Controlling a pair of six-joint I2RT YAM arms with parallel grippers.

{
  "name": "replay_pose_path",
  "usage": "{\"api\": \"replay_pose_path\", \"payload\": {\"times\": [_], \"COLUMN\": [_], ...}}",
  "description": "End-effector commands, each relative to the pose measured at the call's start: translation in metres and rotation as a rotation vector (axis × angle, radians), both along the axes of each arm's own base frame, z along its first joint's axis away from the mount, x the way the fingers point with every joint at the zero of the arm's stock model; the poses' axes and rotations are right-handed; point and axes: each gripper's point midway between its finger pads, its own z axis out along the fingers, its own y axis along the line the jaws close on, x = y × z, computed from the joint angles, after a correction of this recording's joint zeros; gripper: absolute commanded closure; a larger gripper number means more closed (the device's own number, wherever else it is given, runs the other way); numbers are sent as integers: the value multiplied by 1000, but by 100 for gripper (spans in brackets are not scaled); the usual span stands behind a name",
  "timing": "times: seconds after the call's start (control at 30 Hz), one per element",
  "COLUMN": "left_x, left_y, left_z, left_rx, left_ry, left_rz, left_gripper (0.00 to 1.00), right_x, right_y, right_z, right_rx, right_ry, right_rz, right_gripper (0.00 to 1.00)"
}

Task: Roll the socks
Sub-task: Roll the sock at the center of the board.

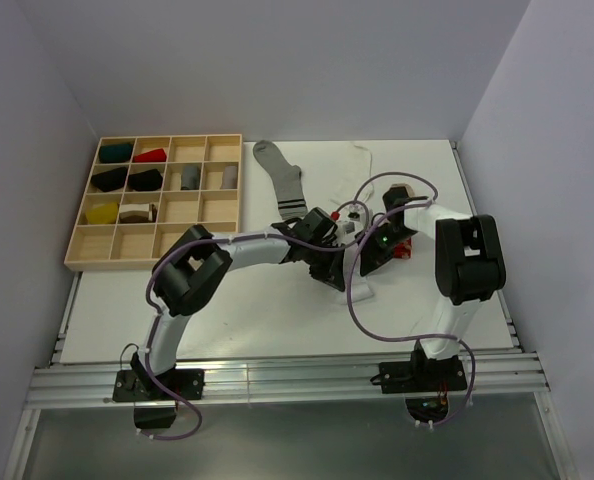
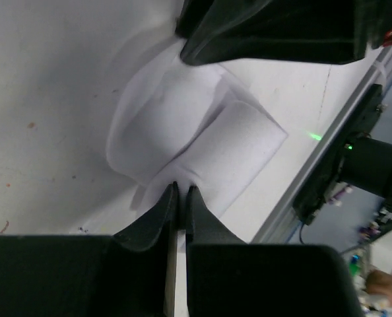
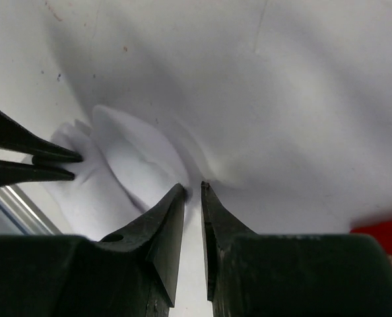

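A pale sock (image 2: 202, 142) lies partly rolled on the white table, its roll showing in both wrist views (image 3: 133, 162). My left gripper (image 2: 181, 188) is shut on a fold at the sock's edge. From the opposite side, my right gripper (image 3: 193, 188) pinches another fold of the same sock. In the top view the two grippers meet mid-table, left (image 1: 337, 272) and right (image 1: 365, 268), over a bit of the pale sock (image 1: 360, 293). A red patterned end (image 1: 405, 248) shows by the right wrist. The long striped sock (image 1: 282, 185) lies flat behind the arms.
A wooden compartment tray (image 1: 82, 250) stands at the back left with several rolled items in it. Another pale piece of fabric (image 1: 361, 158) lies near the back wall. A metal rail (image 1: 277, 380) runs along the table's near edge. Purple cables loop over both arms.
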Motion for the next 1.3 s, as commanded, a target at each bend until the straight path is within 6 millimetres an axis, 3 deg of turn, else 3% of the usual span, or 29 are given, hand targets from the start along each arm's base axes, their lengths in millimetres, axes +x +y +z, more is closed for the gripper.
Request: {"api": "replay_pose_path", "payload": {"times": [0.0, 0.33, 0.5, 0.67, 0.7, 0.8, 0.87, 1.0, 1.27], "left_x": [-30, -26, -25, -25, -25, -26, -25, -25, -24], "left_y": [35, 38, 37, 35, 36, 35, 35, 36, 37], "left_z": [-39, -37, -37, -37, -38, -39, -42, -45, -50], "left_rx": [138, 173, 177, 177, 180, 181, 188, 203, 230], "left_ry": [231, 290, 304, 314, 314, 322, 321, 331, 331], "left_rz": [22, 42, 43, 39, 38, 32, 30, 27, 21], "left_gripper": [100, 99, 100, 100, 100, 100, 100, 100, 100], "right_x": [22, 33, 36, 15, 13, -4, -19, -39, -55], "right_y": [-2, -8, -14, -18, -20, -22, -21, -20, -4], "right_z": [6, 27, 50, 78, 88, 92, 89, 81, 80], "right_rx": [-25, 18, 80, 157, 149, 132, 127, 90, 7], "right_ry": [-116, -217, -304, -358, -425, -507, -521, -592, -692], "right_rz": [-33, -89, -97, -13, 26, 111, 161, 299, 478], "right_gripper": [76, 75, 73, 72, 70, 60, 54, 50, 33]}}
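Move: The white roll is pinched at its left end by the left fingers; its middle lies about 4 cm right of that hand, 2 cm back and 1 cm lower. From the right hand, at the roll's loose flap, the same middle is roughly 3 cm left, 4 cm back and 1 cm below. The near red end of the red-beige sock lies about 7 cm ahead and 7 cm right of the right hand; the flat white sock, some 22 cm ahead and 3 cm left. The right fingertips come free of the roll's loose flap, sliding a couple of centimetres forward near the table, then lifting and swinging back about 8 cm to end some 8 cm higher, fingers opening wide and tips tilting forward over 30 degrees. The left fingers keep their pinch on the roll's left end, easing it about 1.5 cm left and as far back, with a slight sink and a tilt swinging the tips back. ##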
